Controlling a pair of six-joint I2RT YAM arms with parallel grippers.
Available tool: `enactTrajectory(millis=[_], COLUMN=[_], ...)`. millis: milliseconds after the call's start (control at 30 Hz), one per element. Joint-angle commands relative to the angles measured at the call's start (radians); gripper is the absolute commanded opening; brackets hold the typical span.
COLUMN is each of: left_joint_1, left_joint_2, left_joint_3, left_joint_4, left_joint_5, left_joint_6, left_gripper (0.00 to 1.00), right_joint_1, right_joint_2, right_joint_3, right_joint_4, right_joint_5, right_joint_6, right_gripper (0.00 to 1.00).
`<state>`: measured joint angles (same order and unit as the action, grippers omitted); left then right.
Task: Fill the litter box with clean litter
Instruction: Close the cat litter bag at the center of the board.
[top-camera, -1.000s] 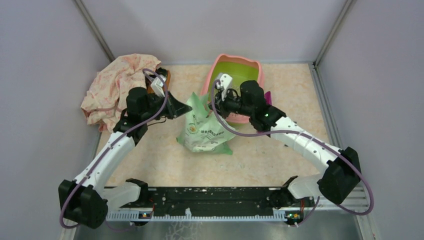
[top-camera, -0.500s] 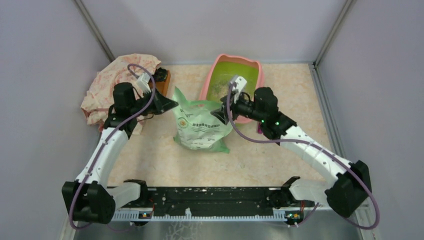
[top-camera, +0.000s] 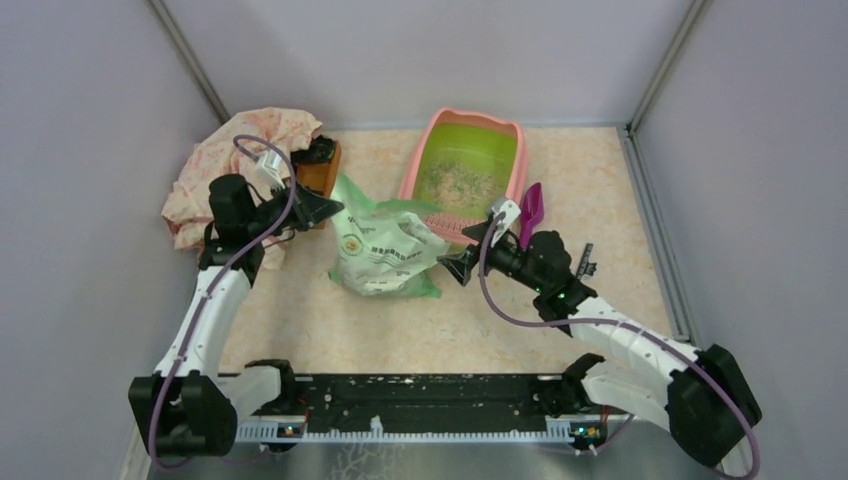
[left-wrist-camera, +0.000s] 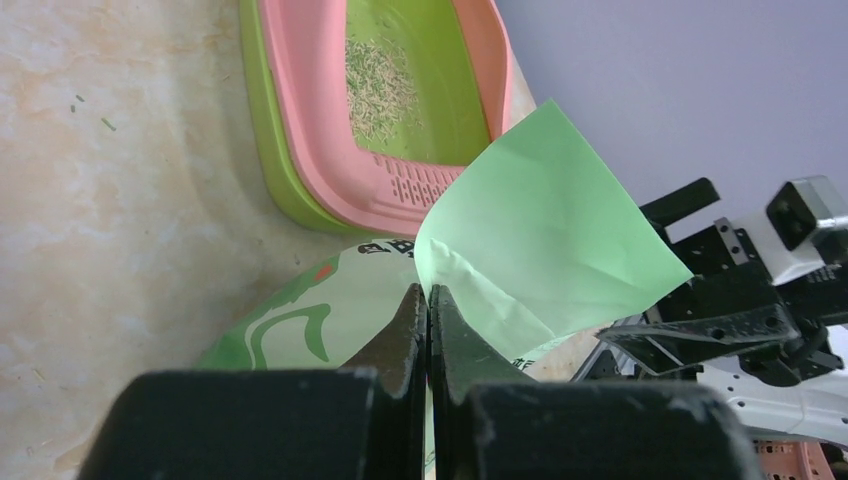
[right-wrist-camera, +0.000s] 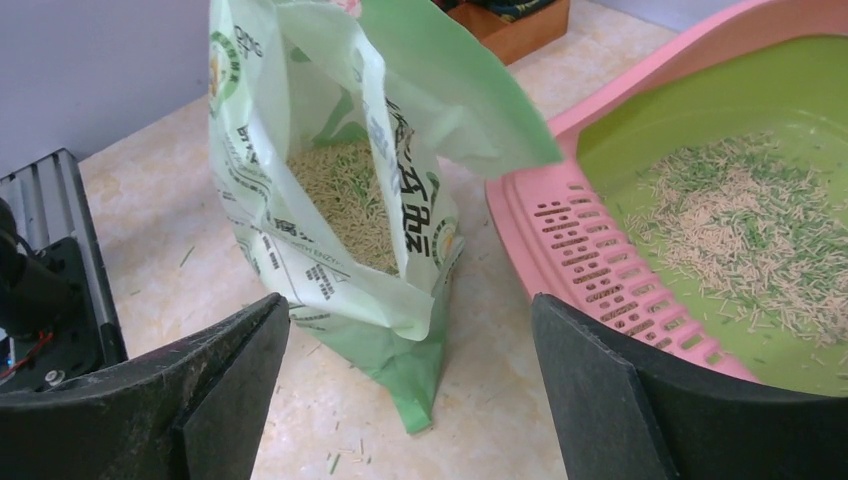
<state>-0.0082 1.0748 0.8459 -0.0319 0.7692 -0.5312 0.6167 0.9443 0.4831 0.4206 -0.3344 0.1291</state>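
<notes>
The litter box (top-camera: 413, 170) with its pink rim and lime-green inside stands at the back centre. A thin scatter of clean litter (top-camera: 463, 180) covers its floor, and also shows as clean litter (left-wrist-camera: 378, 85) and clean litter (right-wrist-camera: 740, 230). The light green bag (top-camera: 385, 250) rests on the table left of the litter box (right-wrist-camera: 590, 250), mouth open, with more granules (right-wrist-camera: 350, 195) inside. My left gripper (top-camera: 333, 210) is shut on the bag's top flap (left-wrist-camera: 545, 230), its gripper tips (left-wrist-camera: 427, 292) pinched together. My right gripper (top-camera: 455, 268) is open and holds nothing. It sits right of the bag (right-wrist-camera: 330, 250), with its gripper gap (right-wrist-camera: 410, 300) facing the bag.
A magenta scoop (top-camera: 530, 212) lies by the box's near right corner. A pink patterned cloth (top-camera: 240, 165) is bunched at the back left beside a brown wooden box (top-camera: 320, 172). Stray granules (right-wrist-camera: 350, 455) dot the table. Grey walls close three sides.
My right gripper opened, let go of the bag and drew back toward the near right. The bag shifted left with my left gripper.
</notes>
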Motion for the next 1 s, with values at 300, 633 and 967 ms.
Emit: enactTrajectory(millis=[300,633,967], left_joint_1=[0.136,0.186,0.24], left_joint_2=[-0.052,-0.026,0.02], left_joint_3=[-0.033,-0.062,-0.111], left_joint_4=[0.081,0.096,0.117], left_joint_5=[0.058,0.088,0.1], left_joint_6=[0.006,-0.004,0.003], left_gripper=[0.0,0.0,0.0], right_joint_1=[-0.011,-0.014,-0.015], right_joint_2=[0.293,0.528,0.67], right_joint_3=[0.013,0.097,0.19], right_joint_4=[0.463,0.74,0.909], right_joint_5=[-0.067,-0.215,-0.359], right_joint_6=[0.04,0.153,0.279], right_gripper=[0.89,0.89,0.89])
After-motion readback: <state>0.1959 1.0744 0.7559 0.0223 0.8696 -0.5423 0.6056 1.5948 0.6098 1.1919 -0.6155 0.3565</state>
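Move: The cat litter bag stands about 14 cm to the right hand's left, level with it front to back, its middle some 10 cm lower; the litter box is roughly 20 cm ahead and 4 cm right, the purple scoop 8 cm ahead and 22 cm right. The left hand already pinches the far left corner of the bag's mouth; the bag's middle is about 10 cm right, 10 cm back and 14 cm below it, the wooden box 8 cm ahead and 9 cm left. Sweep the open right gripper about 8 cm left and 4 cm forward onto the bag's right side, dipping some 3 cm first and rising slightly late, turning it counter-clockwise about 15 degrees as the fingertips tilt up; keep the fingers wide around the rim. Meanwhile keep the left pinch and draw that corner about 5 cm left, sinking a little. ##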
